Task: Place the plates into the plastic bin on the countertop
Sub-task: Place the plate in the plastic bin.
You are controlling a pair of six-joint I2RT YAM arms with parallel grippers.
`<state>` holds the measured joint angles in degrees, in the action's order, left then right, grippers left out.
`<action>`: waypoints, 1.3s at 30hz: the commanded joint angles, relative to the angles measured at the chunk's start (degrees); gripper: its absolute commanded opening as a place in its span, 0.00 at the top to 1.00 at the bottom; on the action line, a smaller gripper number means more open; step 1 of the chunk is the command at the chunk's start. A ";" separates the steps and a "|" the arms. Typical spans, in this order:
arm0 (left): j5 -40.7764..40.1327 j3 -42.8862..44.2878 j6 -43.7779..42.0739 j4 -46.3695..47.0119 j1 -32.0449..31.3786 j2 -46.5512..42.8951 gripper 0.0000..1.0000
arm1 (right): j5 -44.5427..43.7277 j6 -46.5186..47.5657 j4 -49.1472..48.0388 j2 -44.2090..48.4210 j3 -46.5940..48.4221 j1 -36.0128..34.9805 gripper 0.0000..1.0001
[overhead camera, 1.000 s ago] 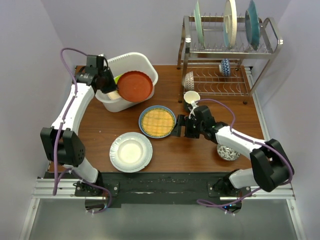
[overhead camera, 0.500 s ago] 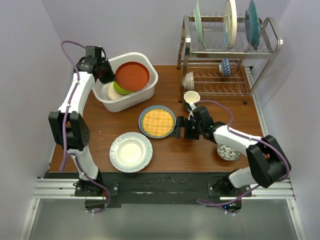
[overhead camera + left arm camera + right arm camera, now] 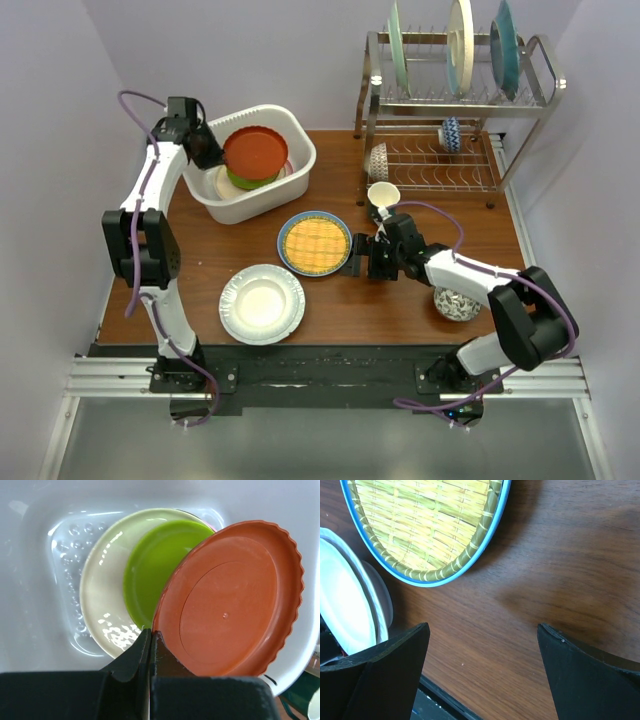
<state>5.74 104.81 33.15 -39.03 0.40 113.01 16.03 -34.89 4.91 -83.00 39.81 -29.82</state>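
My left gripper is shut on the rim of a red-brown plate, holding it tilted over the white plastic bin at the back left of the countertop. In the left wrist view the red-brown plate hangs above a lime plate and a cream plate lying in the bin. A yellow patterned plate and a white plate lie on the wood. My right gripper is open, low beside the yellow plate's right edge, with nothing between its fingers.
A steel wire rack stands at the back right with three upright plates on top and two small bowls below. A cream cup stands in front of it. Another patterned bowl sits by my right forearm.
The left gripper has carried the red-brown plate back and left, further over the bin's inside, and tilted it flatter. The right arm has barely moved.
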 commanded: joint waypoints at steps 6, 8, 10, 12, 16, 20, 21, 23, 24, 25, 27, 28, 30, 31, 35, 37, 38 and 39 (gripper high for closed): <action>-0.99 3.29 2.62 3.69 1.79 4.15 1.00 | 0.49 0.71 -1.83 -0.32 -0.44 0.21 0.07; -1.43 2.42 2.63 4.22 1.88 3.97 1.00 | 0.40 0.79 -1.83 -0.41 -0.35 0.21 0.07; -1.87 2.06 2.71 4.57 1.88 3.97 1.00 | 0.40 0.88 -1.74 -0.49 -0.35 0.29 0.07; -1.87 1.88 2.71 4.57 1.97 3.97 1.00 | 0.40 0.79 -1.74 -0.58 -0.26 0.21 0.07; -2.13 1.27 2.54 4.48 1.97 3.88 1.00 | 0.49 0.88 -1.83 -0.58 -0.35 0.20 0.07; -0.91 0.92 1.66 4.66 2.06 4.15 0.74 | 0.67 0.88 -1.83 -0.67 -0.26 0.29 0.07; -0.47 0.92 1.14 4.57 1.97 4.23 0.63 | 0.67 0.88 -1.83 -0.58 -0.35 0.21 0.07; -1.78 0.92 1.13 3.87 2.06 3.80 0.38 | 0.67 0.88 -1.74 -0.50 -0.26 0.29 0.07; -2.39 0.66 1.48 3.96 1.97 3.36 0.32 | 0.67 0.97 -1.66 -0.41 -0.26 0.29 0.07; -3.35 0.31 1.40 3.96 1.97 2.92 0.29 | 0.67 0.97 -1.57 -0.41 -0.26 0.21 0.07; -4.24 0.30 1.31 3.61 1.97 1.43 0.25 | 0.67 0.97 -1.57 -0.32 -0.26 0.20 0.07; -4.77 0.13 1.31 3.69 2.06 0.81 0.24 | 0.67 0.88 -1.57 -0.23 -0.26 0.20 0.07; -4.86 -0.57 1.22 4.48 1.97 -1.82 0.23 | 0.67 0.79 -1.57 -0.06 -0.35 0.20 0.07; -4.77 -1.36 1.31 4.92 1.97 -2.87 0.23 | 0.67 0.71 -1.57 0.12 -0.26 0.12 0.07; -4.42 -3.56 0.52 6.33 1.62 -9.54 0.22 | 0.67 0.53 -1.48 0.47 0.09 0.20 0.07; -4.16 -5.57 -0.27 7.12 0.66 -11.92 0.22 | 0.67 0.44 -1.57 0.56 0.53 0.29 0.07; -4.07 -6.28 -0.45 7.12 0.22 -14.11 0.21 | 0.67 0.18 -1.39 0.56 0.62 0.21 0.07; -3.89 -6.90 -1.06 7.38 0.04 -15.27 0.21 | 0.75 0.18 -1.57 0.65 0.70 0.29 0.07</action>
<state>2.07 99.92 34.63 -35.44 1.65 106.50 16.05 -34.83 4.75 -83.24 39.81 -29.82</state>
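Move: The left hand, pinching the brown-red plate by its left rim inside the plastic bin, has the green plate it is to go on about 3 cm ahead, 5 cm to the right and 7 cm below. The cream plate under that lies 2 cm ahead, 3 cm right and 9 cm down; on the counter the woven plate is some 16 cm back, 20 cm right and 16 cm below. From the right hand the green plate is roughly 24 cm ahead, 25 cm left and 4 cm higher. Still pinching the brown-red plate by its rim, the left hand lowers it about 3 cm towards the green plate, easing a little forward and to the left, then holds there and spreads the fingers wide to let go of the rim. With the fingers kept open it then rises some 6 cm, quickening, and draws back 2 to 3 cm towards the robot, leaving the plate behind. ##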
